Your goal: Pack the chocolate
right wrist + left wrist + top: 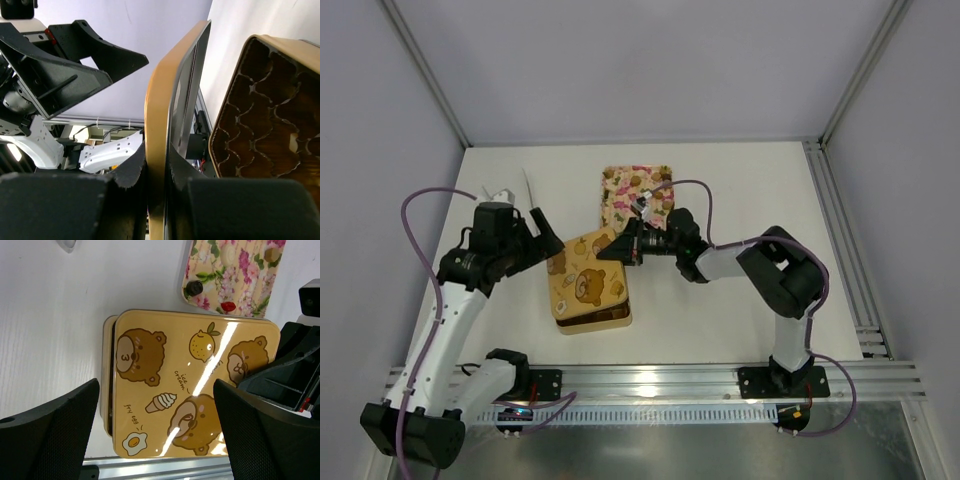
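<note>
The plastic insert (272, 117) shows in the right wrist view as a dark-brown grid inside the gold box (235, 95). A yellow lid (588, 275) printed with bears hangs tilted over the box (600, 320). My right gripper (626, 246) is shut on the lid's far-right edge (161, 105), and its fingers (125, 180) pinch the rim from both sides. My left gripper (546, 240) stands open just left of the lid. In the left wrist view the lid (190, 385) lies between its spread fingers (50, 435) without touching them, and the box edge (106, 375) peeks out on the left.
A pink-floral tray (637, 195) lies on the table behind the box, close to the right wrist; it holds a few small sweets (194, 288). A small clear object (500, 192) sits at the back left. An aluminium rail (650, 378) runs along the near edge.
</note>
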### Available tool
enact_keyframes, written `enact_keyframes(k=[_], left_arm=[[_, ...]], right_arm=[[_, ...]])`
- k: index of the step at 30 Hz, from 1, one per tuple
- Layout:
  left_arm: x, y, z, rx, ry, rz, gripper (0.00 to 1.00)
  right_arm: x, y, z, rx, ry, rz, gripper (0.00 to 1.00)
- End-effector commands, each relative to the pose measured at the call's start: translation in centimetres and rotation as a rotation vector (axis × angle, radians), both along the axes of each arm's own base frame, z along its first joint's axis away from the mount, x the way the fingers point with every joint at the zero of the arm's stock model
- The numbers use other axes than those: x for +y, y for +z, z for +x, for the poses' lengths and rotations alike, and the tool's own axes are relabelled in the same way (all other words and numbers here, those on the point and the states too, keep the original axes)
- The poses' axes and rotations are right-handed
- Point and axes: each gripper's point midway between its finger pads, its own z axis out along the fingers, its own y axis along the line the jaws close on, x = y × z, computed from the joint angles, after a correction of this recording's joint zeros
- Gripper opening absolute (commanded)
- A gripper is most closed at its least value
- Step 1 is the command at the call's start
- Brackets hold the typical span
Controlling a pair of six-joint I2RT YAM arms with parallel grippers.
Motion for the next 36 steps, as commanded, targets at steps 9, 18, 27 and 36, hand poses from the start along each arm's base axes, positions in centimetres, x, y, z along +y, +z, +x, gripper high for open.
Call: enact_keyframes(k=[9,18,27,36], left_arm=[[-1.1,-2.2,0.0,-0.005,-0.025,-0.058,0.93],[-1.9,-4.4,-0.1,0.013,-0.040,-0.101,0.94],[-2.2,-6.0,0.0,0.043,-0.050,-0.114,0.95],[-2.0,-7.6,-0.1,0.091,-0.046,-0.089,0.94]], right_arm=[[1.3,0.3,0.7,-0.081,-0.035,0.079,0.04],[1.0,-1.8,0.3,-0.051,-0.039,0.064,0.04],[0.9,-3.0,0.1,-0.039,-0.038,0.046,0.04],[0.4,-3.9,0.1,-0.025,-0.046,0.041,0.04]])
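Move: The lid is held by its right edge in the right gripper. The chocolate box it goes onto lies about 9 cm below that gripper, roughly 3 cm to its left and 4 cm back, and the flowered tray some 21 cm ahead, 9 cm to the right and 12 cm down. From the open left gripper, the lid's middle is about 8 cm right, 4 cm back and 5 cm lower, with the box under it, 13 cm down. Lower the pinched lid about 5 cm with the right gripper, easing it slightly left first, so its left side closes down over the box's left rim; keep the grip. Bring the wide-open left gripper down too, about 8 cm and a little to the right, over the lid's left part, fingers tipping slightly further down, until it is close above the lid. ##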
